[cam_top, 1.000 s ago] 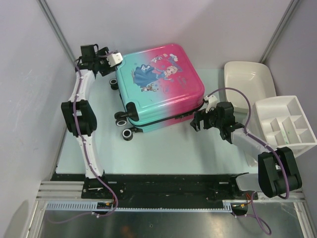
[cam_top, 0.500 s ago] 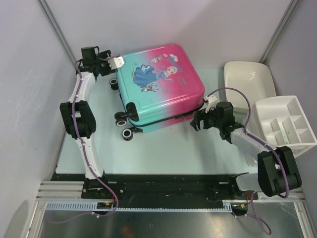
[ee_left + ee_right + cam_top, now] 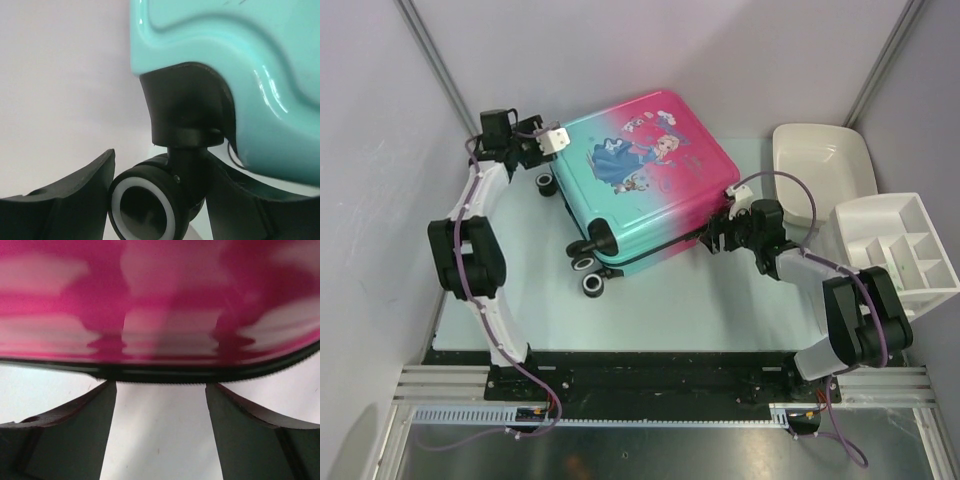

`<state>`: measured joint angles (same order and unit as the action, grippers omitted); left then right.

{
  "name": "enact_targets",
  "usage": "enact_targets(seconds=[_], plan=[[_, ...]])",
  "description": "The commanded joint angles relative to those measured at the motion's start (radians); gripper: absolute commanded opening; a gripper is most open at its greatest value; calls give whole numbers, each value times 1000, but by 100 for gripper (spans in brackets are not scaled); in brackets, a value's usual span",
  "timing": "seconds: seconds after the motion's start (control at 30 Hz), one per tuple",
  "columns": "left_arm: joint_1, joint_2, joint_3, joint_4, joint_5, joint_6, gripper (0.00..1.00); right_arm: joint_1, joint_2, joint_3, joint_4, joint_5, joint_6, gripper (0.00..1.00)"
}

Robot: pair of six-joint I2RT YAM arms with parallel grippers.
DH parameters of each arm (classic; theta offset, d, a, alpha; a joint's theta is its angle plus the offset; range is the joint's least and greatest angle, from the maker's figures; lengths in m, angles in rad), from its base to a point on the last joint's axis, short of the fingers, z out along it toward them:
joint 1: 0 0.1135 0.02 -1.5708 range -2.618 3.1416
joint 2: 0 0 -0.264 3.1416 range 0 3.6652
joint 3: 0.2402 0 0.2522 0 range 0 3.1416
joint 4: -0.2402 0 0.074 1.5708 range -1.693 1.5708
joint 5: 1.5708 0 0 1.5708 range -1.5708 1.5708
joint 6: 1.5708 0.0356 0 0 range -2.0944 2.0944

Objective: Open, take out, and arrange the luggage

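The luggage [image 3: 650, 170], a pink-to-teal hard-shell suitcase with a princess print, lies flat and closed in the middle of the table. My left gripper [image 3: 544, 168] is at its back-left corner. In the left wrist view this gripper [image 3: 160, 165] is shut on the black caster wheel [image 3: 142, 205] under the teal shell [image 3: 225, 75], one finger pressed on each side. My right gripper [image 3: 716, 234] is at the suitcase's right side. In the right wrist view it [image 3: 161, 386] is open, its fingertips against the black zipper trim [image 3: 160, 374] below the pink shell [image 3: 160, 300], with only bare table between them.
A white tub [image 3: 820, 160] stands at the back right, with a white compartment organiser [image 3: 895, 250] in front of it. Two more wheels [image 3: 590, 272] stick out at the suitcase's near-left corner. Grey walls close in the left, back and right of the table [image 3: 650, 310].
The suitcase has swung round, its near wheels moving right and toward me. The left jaws closed on the back wheel. The right gripper moved up to the pink side and its jaws narrowed.
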<state>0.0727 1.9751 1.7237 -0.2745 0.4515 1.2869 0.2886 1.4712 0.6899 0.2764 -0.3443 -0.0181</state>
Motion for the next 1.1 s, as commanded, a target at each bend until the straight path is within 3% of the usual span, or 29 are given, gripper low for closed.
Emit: enact_targets(seconds=[0.0, 0.03, 0.1, 0.2, 0.57, 0.87, 1.07], plan=[[-10, -103, -111, -184, 113, -234, 16, 6, 61, 112, 132, -39, -23, 77], [-2, -111, -119, -184, 104, -266, 30, 3, 69, 123, 133, -41, -29, 77], [12, -136, -128, -184, 115, -317, 69, -14, 83, 140, 135, -44, -39, 77], [39, -160, -133, -186, 134, -324, 80, -38, 92, 155, 116, -62, -46, 77], [21, -137, -115, -193, 20, -193, 100, -48, 78, 158, 84, -81, -54, 77], [33, -248, -148, -192, 84, -176, 100, -45, 60, 158, 37, -87, -56, 78], [53, -318, -206, -193, 93, -103, 94, -46, 51, 158, 15, -87, -59, 79]])
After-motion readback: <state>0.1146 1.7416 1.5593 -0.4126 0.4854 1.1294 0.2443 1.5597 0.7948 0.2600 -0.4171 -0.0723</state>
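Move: The luggage's upper far wheel already sits between the left fingers, about 1 cm ahead; its lower far wheel is some 14 cm beneath, 1 cm back and 2 cm right. The upper near wheel lies roughly 24 cm back and 11 cm right of the left hand, at nearly its height. For the right hand, the black rim on the luggage's pink side is at the fingertips, about 2 cm ahead and 2 cm left, level with it. Bring the left gripper back about 5 cm with the far wheel, tilting it some 10 degrees downward, and spread the fingers wide to let go of the wheel; pause, then ease off another 2–3 cm back and up. Meanwhile nudge the right gripper forward about 3 cm, fingers still parted, against the pink side's rim, and hold it there. ##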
